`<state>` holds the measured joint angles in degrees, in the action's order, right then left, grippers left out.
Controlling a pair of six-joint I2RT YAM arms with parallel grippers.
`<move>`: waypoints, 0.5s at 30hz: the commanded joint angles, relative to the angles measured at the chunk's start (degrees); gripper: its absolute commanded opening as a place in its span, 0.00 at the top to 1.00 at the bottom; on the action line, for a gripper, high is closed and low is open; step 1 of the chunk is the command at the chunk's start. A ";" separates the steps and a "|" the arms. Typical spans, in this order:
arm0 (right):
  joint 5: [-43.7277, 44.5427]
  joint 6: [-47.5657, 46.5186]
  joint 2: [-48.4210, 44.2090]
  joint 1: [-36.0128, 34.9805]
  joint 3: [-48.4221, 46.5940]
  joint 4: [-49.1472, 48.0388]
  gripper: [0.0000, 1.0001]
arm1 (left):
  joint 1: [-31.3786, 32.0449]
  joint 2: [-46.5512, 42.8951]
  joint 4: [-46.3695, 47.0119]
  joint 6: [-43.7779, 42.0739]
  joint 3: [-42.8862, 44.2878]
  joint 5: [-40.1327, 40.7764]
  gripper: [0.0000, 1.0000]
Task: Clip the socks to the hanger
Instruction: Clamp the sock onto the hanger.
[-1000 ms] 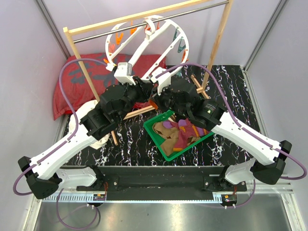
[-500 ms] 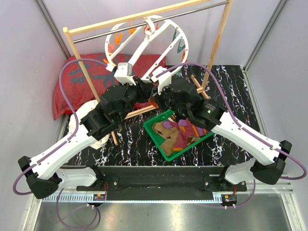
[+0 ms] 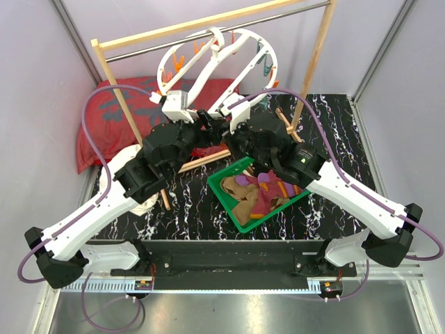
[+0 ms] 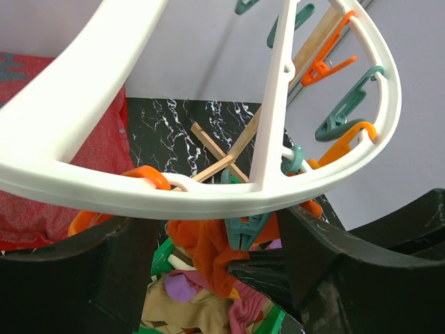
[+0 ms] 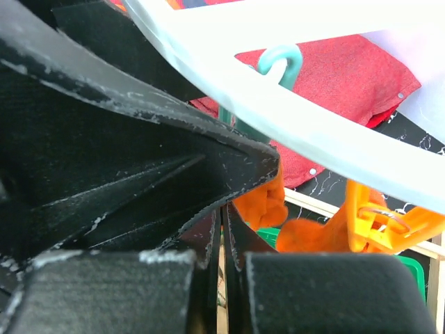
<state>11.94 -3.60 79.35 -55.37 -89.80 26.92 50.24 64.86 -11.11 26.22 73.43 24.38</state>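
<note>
The white ring hanger (image 3: 208,69) hangs from the rack bar with orange and teal clips. In the left wrist view its rim (image 4: 208,198) crosses just above my left gripper (image 4: 215,233), which stands open around a teal clip (image 4: 245,233) and an orange sock (image 4: 205,254). The clip's tip lies against the sock's upper edge; whether it bites I cannot tell. My right gripper (image 5: 224,216) is shut on the orange sock (image 5: 264,202), its black tip meeting the cloth from the right. Seen from above, both grippers (image 3: 207,122) (image 3: 224,126) meet under the hanger. More socks (image 3: 261,191) lie in the green bin.
The green bin (image 3: 243,226) sits in front of the right arm. A wooden-post rack with a metal bar (image 3: 316,59) spans the back. A red cushion (image 3: 111,111) and a white cloth (image 3: 115,174) lie at the left.
My left gripper has opened from a narrow squeeze. The hanger ring has swung slightly to the right. The right gripper stays shut in place.
</note>
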 commanded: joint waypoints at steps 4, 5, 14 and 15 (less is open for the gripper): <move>-0.78 0.87 -1.83 -0.17 -1.43 -5.82 0.72 | 0.65 -1.40 1.09 -0.46 -0.04 -0.39 0.28; -0.43 0.96 -2.18 -0.17 -1.00 -6.00 0.63 | 0.65 -1.40 1.09 -0.64 -0.04 -0.30 0.28; 2.02 2.45 -9.91 -0.17 4.02 -4.34 0.35 | -0.31 -1.58 -0.66 -2.66 1.10 1.72 0.28; 2.64 2.37 -11.22 -0.17 4.19 -3.81 0.32 | -0.58 -1.67 -0.75 -2.66 1.19 1.90 0.28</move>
<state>12.62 -2.11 73.19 -55.24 -86.39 24.71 50.24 63.86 -11.75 25.12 73.43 25.10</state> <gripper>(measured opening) 0.635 0.722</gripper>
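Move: The right gripper still holds the orange sock at the teal clip, whose middle is about 2 cm ahead, 2 cm left and 2 cm above its hand point. The hanger's white rim is some 3 cm above that clip, and the orange clip with the first sock is roughly 3 cm farther out and 4 cm to its right. From the left hand point the teal clip lies about 2 cm ahead, 1 cm right and 1 cm lower. Open the right gripper from shut to well over half and let go of the orange sock at the teal clip. As the fingers spread, lift away from the clip, then draw off to the right and slightly back as well, about 3 cm in all. Keep the left gripper open around the clip, almost in place. ##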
